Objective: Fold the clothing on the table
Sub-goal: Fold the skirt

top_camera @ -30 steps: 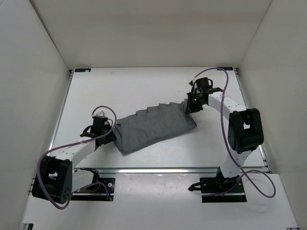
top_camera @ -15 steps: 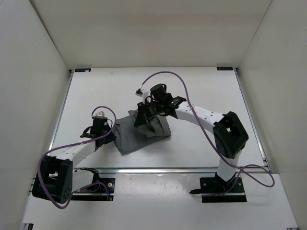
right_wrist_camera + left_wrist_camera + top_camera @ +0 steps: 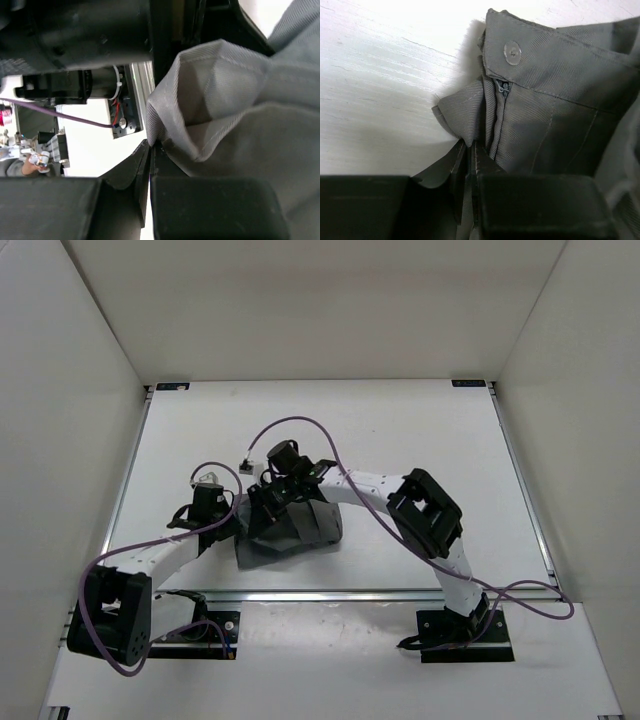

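Note:
The grey clothing lies bunched and doubled over at the near left of the white table. My left gripper sits at its left edge. In the left wrist view it is shut on a fold of the clothing, just below the button and zipper. My right gripper reaches across from the right and hovers over the garment's left part. Seen from the right wrist, it is shut on a lifted edge of the clothing.
White walls close in the table on three sides, and thin metal rails run along its edges. The right arm arches over the table's middle. A purple cable loops above its wrist. The left arm's base shows in the right wrist view.
The right arm has swung left across the table, carrying the garment's right end over its left part. The spread cloth is now a smaller bundle. The left gripper has closed on the fabric.

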You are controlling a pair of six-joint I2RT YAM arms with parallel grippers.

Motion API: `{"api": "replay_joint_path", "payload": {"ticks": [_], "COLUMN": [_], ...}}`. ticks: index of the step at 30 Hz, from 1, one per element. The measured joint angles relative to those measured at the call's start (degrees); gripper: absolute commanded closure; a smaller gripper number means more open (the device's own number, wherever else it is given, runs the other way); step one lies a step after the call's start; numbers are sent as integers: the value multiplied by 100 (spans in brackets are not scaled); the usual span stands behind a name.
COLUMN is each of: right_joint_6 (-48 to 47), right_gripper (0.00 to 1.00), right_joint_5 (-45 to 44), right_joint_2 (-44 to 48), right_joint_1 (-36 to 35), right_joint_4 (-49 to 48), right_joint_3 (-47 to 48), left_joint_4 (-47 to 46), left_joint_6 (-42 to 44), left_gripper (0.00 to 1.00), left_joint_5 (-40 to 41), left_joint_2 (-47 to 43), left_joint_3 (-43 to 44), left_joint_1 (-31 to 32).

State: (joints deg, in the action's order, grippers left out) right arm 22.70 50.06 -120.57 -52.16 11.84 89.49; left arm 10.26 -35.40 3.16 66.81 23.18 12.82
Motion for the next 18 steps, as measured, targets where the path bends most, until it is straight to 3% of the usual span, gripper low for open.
{"api": "replay_joint_path", "payload": {"ticks": [8,13,18], "right_joint_6": [11,20,151], "right_gripper": [100,100,100], "right_joint_5": [-348,-1447,-2673], "right_joint_2": [-710,-1316,-1246], "right_joint_1": [-101,-70,-63], "right_joint_4": [-37,907,1663], "right_joint_3": [479,1152,1495], "left_joint_4": [0,46,39], "left_joint_6": [13,22,92], "left_gripper": [80,81,78], "left_joint_5": [-24,-79,-240], "left_joint_2": [-94,-302,-13], "left_joint_3": [-63,-184,-2], "left_joint_1": [-79,-111,-66]}}
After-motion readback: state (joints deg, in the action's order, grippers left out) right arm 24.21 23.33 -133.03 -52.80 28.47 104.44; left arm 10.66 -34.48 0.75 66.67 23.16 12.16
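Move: The right hand, pinching the skirt's carried corner, has the left corner, gripped in the left fingers at table level, about 5 cm ahead, 7 cm to its left and 11 cm below. The button by the zip lies some 5 cm ahead of that left corner and 3 cm to its right. For the left hand, the left corner is right at its fingertips. Right hand lowers its pinched corner about 9 cm, then also 7 cm forward, beside the left hand's held corner. ##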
